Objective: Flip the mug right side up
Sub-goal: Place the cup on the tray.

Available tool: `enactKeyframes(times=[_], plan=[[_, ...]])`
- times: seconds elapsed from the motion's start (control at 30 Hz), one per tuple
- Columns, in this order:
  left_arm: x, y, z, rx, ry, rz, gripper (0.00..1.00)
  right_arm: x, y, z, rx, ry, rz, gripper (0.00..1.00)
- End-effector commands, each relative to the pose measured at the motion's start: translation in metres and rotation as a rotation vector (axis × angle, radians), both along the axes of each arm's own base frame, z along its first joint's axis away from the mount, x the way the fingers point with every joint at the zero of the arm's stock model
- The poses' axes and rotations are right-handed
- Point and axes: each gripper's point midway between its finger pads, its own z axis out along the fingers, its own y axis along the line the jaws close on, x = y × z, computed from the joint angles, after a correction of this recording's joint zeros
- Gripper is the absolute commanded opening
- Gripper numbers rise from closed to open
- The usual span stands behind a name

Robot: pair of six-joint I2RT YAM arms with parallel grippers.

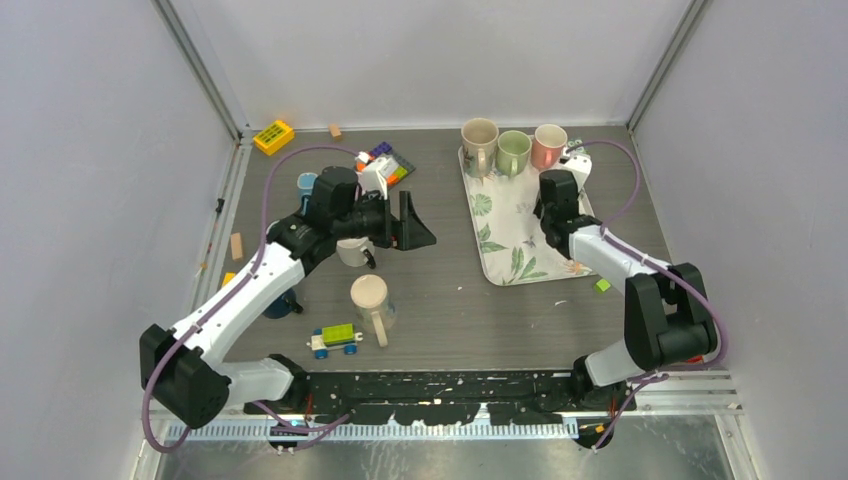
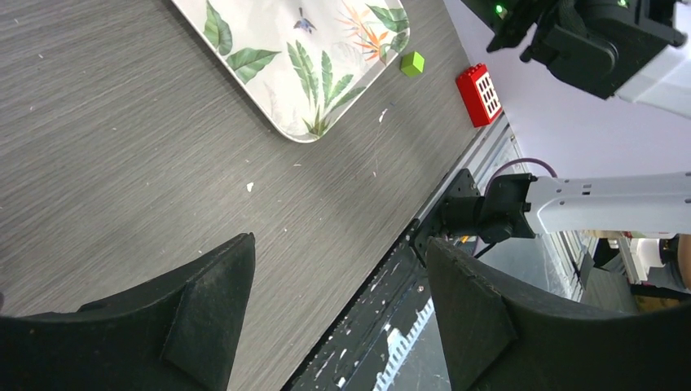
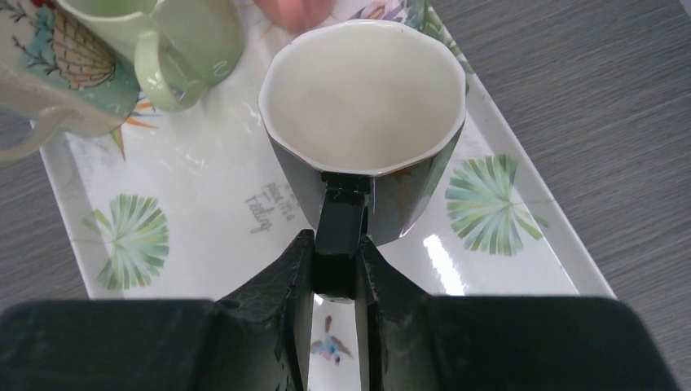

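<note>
A black mug [image 3: 363,98] with a white inside hangs over the leaf-print tray [image 3: 521,244], its mouth facing the wrist camera. My right gripper [image 3: 336,244] is shut on its black handle [image 3: 342,216], fingers pressed to both sides. From above, that gripper [image 1: 553,205] is over the tray's right half [image 1: 500,215] and the mug is mostly hidden under the wrist. My left gripper [image 1: 415,232] hovers open over the table's middle. In its own view the left gripper [image 2: 338,261] holds nothing, with bare table between the fingers.
Beige [image 1: 480,140], green [image 1: 513,150] and pink [image 1: 549,145] mugs stand at the tray's far end. A cream mug [image 1: 370,298], a white mug [image 1: 355,250] under the left arm, a toy car [image 1: 335,340], coloured bricks [image 1: 385,165] and a green cube [image 1: 601,285] are on the table.
</note>
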Motion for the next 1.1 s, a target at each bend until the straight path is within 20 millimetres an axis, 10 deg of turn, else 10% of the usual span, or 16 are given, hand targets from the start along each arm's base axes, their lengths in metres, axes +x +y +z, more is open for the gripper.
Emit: enactKeyframes(times=[0.0, 0.57, 1.07], plan=[[-0.008, 0.003, 0.013, -0.013, -0.053, -0.028, 0.78, 0.025, -0.015, 0.010, -0.019, -0.050, -0.030, 0.01], [-0.011, 0.005, 0.007, 0.005, -0.052, -0.044, 0.79, 0.068, -0.027, -0.023, 0.030, 0.036, 0.024, 0.01], [-0.011, 0.005, 0.006, 0.007, -0.051, -0.046, 0.80, 0.064, -0.023, -0.045, 0.085, 0.183, 0.035, 0.28]])
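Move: The right hand holds the black mug upright by its handle; its spot, the empty far-right corner of the tray, lies about 14 cm ahead, 5 cm right and 7 cm below. The pink mug stands some 16 cm ahead and 4 cm left of the hand, the green mug 14 cm ahead and 13 cm left. From the idle left hand that corner is roughly 28 cm ahead, 38 cm right and 20 cm down. Right hand, still pinching the handle, carries the black mug 8 cm forward, slightly right, towards the tray's far-right corner. ##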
